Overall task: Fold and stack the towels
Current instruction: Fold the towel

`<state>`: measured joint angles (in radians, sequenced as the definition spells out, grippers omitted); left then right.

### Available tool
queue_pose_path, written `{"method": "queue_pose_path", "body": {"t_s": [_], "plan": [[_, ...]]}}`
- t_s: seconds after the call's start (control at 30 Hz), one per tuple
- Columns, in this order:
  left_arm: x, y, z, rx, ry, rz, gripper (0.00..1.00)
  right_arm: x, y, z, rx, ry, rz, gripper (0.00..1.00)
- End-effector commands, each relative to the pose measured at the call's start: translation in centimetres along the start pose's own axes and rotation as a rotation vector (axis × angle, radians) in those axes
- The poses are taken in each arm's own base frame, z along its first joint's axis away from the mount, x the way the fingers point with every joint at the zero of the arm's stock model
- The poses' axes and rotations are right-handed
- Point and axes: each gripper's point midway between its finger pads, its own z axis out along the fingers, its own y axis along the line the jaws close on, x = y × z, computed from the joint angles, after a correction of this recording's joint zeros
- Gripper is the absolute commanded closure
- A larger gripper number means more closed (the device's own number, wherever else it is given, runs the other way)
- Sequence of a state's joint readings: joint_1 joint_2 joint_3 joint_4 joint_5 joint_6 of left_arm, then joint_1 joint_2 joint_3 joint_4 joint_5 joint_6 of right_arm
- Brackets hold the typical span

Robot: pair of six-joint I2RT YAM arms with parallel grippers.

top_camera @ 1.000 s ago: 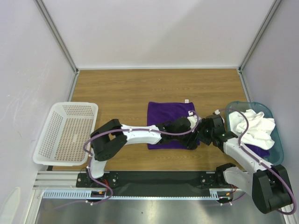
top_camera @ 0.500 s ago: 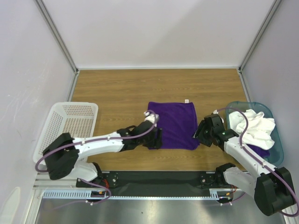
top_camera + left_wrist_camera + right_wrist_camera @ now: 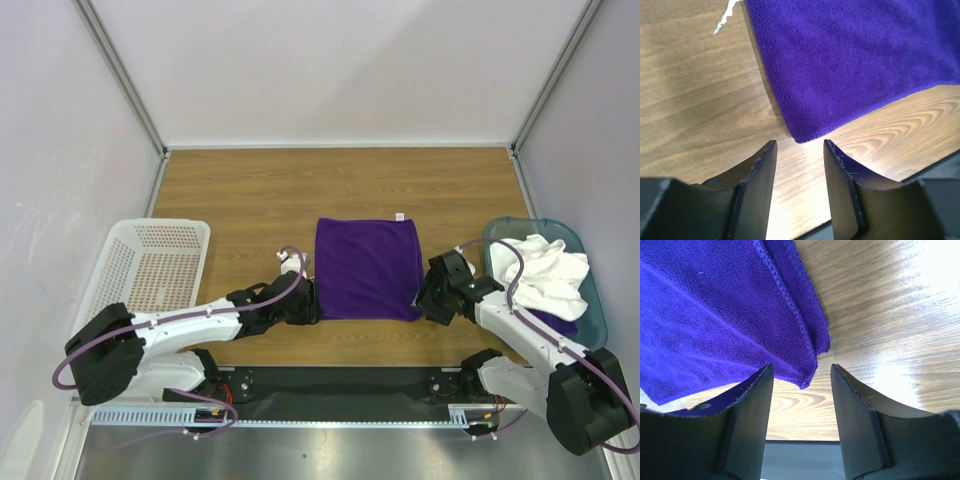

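A deep-purple towel lies flat and square in the middle of the wooden table, a small white tag at its far right corner. My left gripper sits at its near left corner, open, with bare wood between the jaws. My right gripper is at the near right corner, open, the corner just ahead of the fingers and not pinched. A large white towel is heaped in the teal bin, with another purple towel peeking from under it.
A white perforated basket stands at the left table edge. The teal bin is at the right edge beside the right arm. White walls close off the back and sides. The black rail runs along the near edge.
The left arm has swung from the towel's right side across to its near left corner. The towel now lies flat and smoothed. The right gripper shifted slightly toward the near right corner.
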<state>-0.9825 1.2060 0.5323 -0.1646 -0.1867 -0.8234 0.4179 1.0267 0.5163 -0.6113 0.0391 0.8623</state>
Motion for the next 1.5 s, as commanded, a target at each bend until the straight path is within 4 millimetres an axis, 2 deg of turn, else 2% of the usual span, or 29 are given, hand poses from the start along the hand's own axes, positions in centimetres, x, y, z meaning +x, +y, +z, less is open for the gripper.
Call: {"method": "queue_pose_path", "body": {"t_s": [0.0,0.2,0.23,0.43,0.6,0.77,0.87,1.07,1.17,1.2,1.3,1.47], "plan": [[-0.8,-0.3,0.5,0.012,-0.06,0.077,0.53,0.0,0.6,0.2,-0.011,0.006,0.018,0.46],[0.1,0.1,0.6,0.017,-0.068,0.175,0.52,0.0,0.6,0.0,-0.018,-0.002,0.029,0.48],[0.2,-0.4,0.7,0.037,-0.074,0.185,0.52,0.2,0.6,0.1,-0.019,0.004,0.03,0.48],[1.0,0.2,1.8,-0.01,-0.053,0.196,0.52,0.5,0.4,0.3,-0.019,0.014,0.038,0.49],[1.0,0.6,2.3,-0.042,-0.064,0.163,0.53,0.4,0.8,0.4,-0.03,0.014,0.04,0.51],[1.3,0.9,2.6,-0.059,-0.06,0.156,0.57,0.6,0.8,0.6,-0.03,0.019,0.044,0.53],[1.3,1.2,2.7,-0.072,-0.061,0.152,0.63,0.6,0.9,0.7,-0.029,0.023,0.047,0.56],[1.3,1.9,2.9,-0.109,-0.07,0.143,0.78,0.9,1.0,0.6,-0.037,0.023,0.053,0.66],[1.2,2.3,2.8,-0.13,-0.074,0.144,0.87,0.8,1.2,0.7,-0.044,0.02,0.055,0.8],[1.2,2.5,2.8,-0.138,-0.074,0.145,0.9,0.7,1.4,0.7,-0.052,0.015,0.055,0.88],[1.0,3.0,2.5,-0.163,-0.088,0.142,0.94,1.1,2.3,0.5,-0.086,0.033,0.054,1.0],[0.2,3.9,1.8,-0.212,-0.125,0.128,0.96,1.0,3.2,0.0,-0.111,0.027,0.055,1.0]]}}
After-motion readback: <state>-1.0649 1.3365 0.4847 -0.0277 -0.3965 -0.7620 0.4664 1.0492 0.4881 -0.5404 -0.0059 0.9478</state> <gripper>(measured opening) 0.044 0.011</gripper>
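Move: The towel's left near corner lies about 1 cm ahead of the left hand's fingertips and 4 cm below; the white table mark is some 8 cm ahead of that hand and 2 cm left. The towel's right near corner is level with the right hand, about 1 cm to its left and 1 cm below. From the right hand, the white tag on the far edge is roughly 22 cm ahead and 6 cm left. Left hand sinks about 3 cm, right edges 2 cm left; both close, pinching the towel's two near corners. ##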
